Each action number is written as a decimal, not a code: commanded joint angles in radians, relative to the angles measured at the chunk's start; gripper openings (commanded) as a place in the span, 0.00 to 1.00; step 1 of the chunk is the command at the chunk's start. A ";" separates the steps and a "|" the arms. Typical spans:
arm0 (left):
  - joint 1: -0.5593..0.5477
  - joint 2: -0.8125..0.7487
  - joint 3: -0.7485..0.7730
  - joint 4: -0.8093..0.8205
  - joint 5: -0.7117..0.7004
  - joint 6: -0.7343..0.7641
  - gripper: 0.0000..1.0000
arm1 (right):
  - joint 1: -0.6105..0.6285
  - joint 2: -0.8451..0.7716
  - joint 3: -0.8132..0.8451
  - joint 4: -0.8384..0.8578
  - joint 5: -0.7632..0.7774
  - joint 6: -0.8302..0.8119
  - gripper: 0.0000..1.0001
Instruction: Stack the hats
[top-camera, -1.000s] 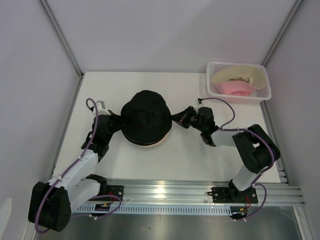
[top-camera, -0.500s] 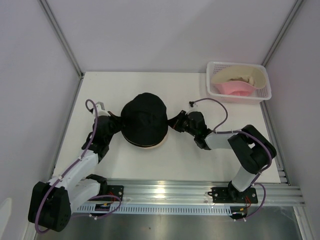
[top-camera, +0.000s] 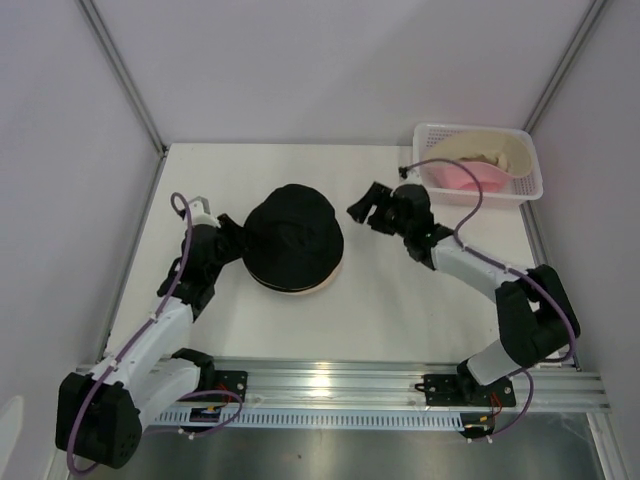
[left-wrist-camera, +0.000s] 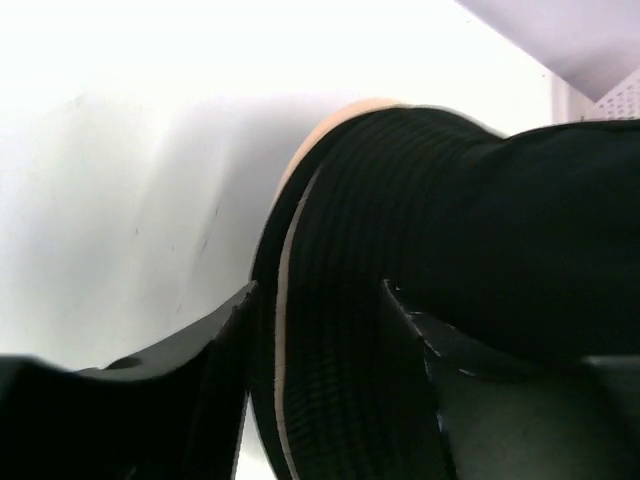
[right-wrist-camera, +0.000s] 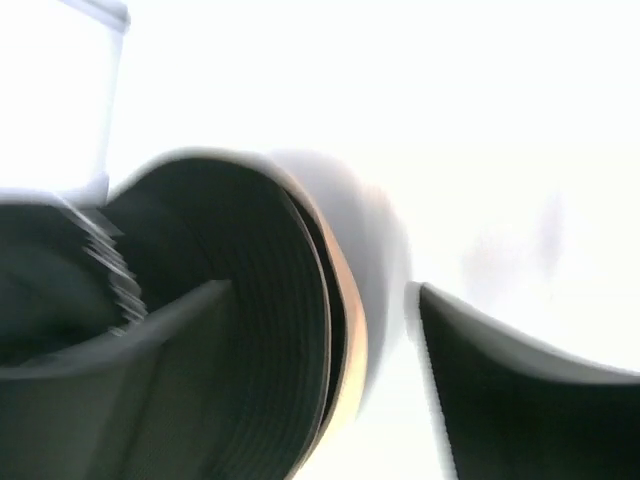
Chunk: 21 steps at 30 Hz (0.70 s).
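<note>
A black hat (top-camera: 292, 235) lies on top of a stack in the middle of the table, with the tan hat's rim (top-camera: 303, 289) showing under it. My left gripper (top-camera: 228, 231) is at the stack's left brim, open, its fingers either side of the black brim (left-wrist-camera: 330, 330); the tan rim (left-wrist-camera: 350, 106) shows beyond. My right gripper (top-camera: 366, 209) is open and empty, raised to the right of the stack. In the blurred right wrist view the black hat (right-wrist-camera: 250, 260) and the tan rim (right-wrist-camera: 347, 330) show between the fingers of the right gripper (right-wrist-camera: 322, 290). A pink hat (top-camera: 468, 177) lies in the basket.
The white lattice basket (top-camera: 530, 170) stands at the back right corner and also holds a cream fabric piece (top-camera: 490, 148). White walls close in the table on the left, back and right. A metal rail runs along the near edge.
My right gripper has let go of the stack's right brim and moved up and back toward the basket. My left gripper has shifted slightly up at the left brim. The stack has settled.
</note>
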 joint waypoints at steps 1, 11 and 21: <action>0.003 -0.052 0.163 -0.167 -0.012 0.030 0.72 | -0.080 -0.142 0.196 -0.239 0.044 -0.175 0.88; 0.059 -0.169 0.399 -0.389 -0.072 0.113 1.00 | -0.585 -0.020 0.557 -0.475 -0.033 -0.276 0.99; 0.071 -0.181 0.393 -0.384 -0.041 0.185 1.00 | -0.763 0.206 0.626 -0.507 0.083 -0.249 0.97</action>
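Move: The beige hat in the white basket lies about 34 cm to the right of the right hand and some 15 cm ahead, roughly 3 cm lower; the pink hat shares the basket, 32 cm right and 8 cm ahead. The black-topped stack sits 19 cm left of that hand and 9 cm back, a little below. From the left hand the beige hat is about 68 cm right and 23 cm ahead. Right hand arcs up, about 35 cm right-forward, then down towards the basket's hats; left rises 15 cm; both open. ##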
